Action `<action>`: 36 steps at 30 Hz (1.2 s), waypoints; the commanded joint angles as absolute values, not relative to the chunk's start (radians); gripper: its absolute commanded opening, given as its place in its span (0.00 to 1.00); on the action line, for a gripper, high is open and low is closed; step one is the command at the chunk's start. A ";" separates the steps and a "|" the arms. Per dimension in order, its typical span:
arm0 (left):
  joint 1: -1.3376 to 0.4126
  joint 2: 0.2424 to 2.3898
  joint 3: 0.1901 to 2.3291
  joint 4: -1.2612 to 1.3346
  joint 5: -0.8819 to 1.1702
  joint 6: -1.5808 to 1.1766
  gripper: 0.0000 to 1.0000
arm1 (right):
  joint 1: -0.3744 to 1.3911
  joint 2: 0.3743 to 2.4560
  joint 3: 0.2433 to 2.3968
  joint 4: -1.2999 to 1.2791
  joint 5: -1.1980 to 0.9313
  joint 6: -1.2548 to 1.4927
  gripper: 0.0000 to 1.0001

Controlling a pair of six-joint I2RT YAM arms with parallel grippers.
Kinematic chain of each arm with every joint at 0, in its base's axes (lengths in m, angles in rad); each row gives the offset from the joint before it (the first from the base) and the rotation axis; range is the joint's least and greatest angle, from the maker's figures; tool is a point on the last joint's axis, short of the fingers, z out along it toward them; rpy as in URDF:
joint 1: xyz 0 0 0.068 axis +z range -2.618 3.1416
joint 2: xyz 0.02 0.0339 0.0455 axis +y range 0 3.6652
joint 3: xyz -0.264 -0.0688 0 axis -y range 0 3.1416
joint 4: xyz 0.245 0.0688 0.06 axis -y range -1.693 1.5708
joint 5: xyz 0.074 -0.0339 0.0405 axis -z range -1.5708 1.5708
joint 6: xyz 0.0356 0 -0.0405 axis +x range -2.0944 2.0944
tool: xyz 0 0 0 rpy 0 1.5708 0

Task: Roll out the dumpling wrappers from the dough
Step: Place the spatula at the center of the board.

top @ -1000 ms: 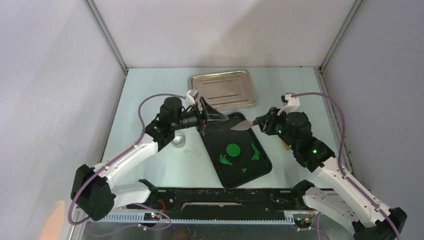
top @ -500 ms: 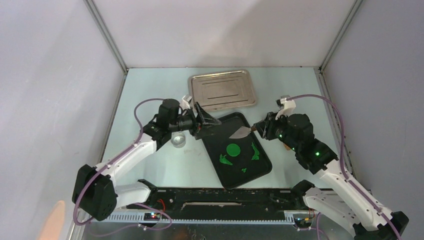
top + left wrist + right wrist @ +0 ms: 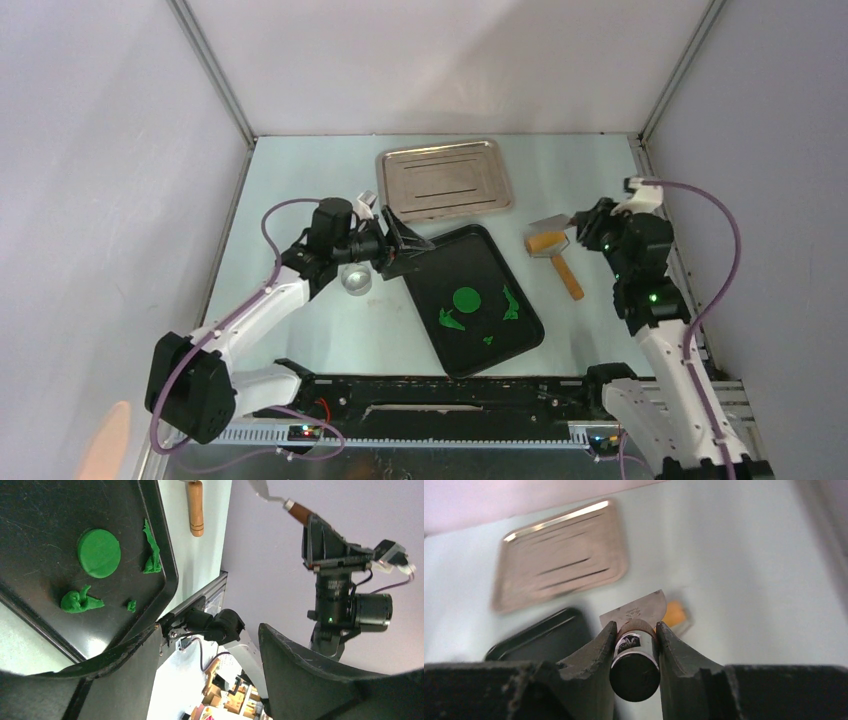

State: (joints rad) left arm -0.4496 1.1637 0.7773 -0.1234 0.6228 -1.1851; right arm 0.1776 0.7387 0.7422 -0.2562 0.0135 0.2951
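A round flat green dumpling wrapper lies in the middle of the black tray. Jagged green scraps of the dough lie around it, one strip by the right rim. My left gripper stands open and empty at the tray's far left corner. Right of the tray, my right gripper is shut on the handle of a metal scraper, held over the head of the wooden roller on the table.
A silver tray sits at the back of the table. A small clear round cutter stands left of the black tray, under my left arm. The cell's walls close in both sides.
My right arm has swung right with the scraper, from over the black tray's far edge to above the roller, which now shows. The left gripper has drifted slightly left.
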 commanded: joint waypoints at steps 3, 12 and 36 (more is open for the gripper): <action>-0.437 1.188 0.837 -0.135 0.650 -1.137 0.73 | -0.071 0.926 0.697 0.106 0.038 0.243 0.00; -0.430 1.243 0.845 -0.088 0.671 -1.149 0.73 | -0.145 1.206 0.629 0.283 0.072 0.243 0.00; -0.431 1.335 0.842 -0.080 0.752 -1.066 0.73 | -0.202 1.264 0.600 -0.124 -0.113 0.353 0.19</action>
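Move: The right hand already holds the spatula by its handle. The bare table spot where the blade is headed lies about 14 cm ahead, 9 cm to its right and 23 cm below. The roller lies some 8 cm left of that spot and 3 cm nearer; the black tray's middle is about 16 cm left of the hand and 2 cm back. From the left hand the spot is roughly 18 cm ahead and 35 cm right, 20 cm lower. Sweeping quickly right and forward, then dropping steeply, the right hand carries the spatula down to the bare table right of the roller. It draws back about 4 cm over the last stretch while tipping down some 20 degrees, and ends with the blade set on the table and the fingers still gripping the handle. It also turns about 20 degrees clockwise. The empty left hand stays open beside the black tray, sinking about 2 cm. ##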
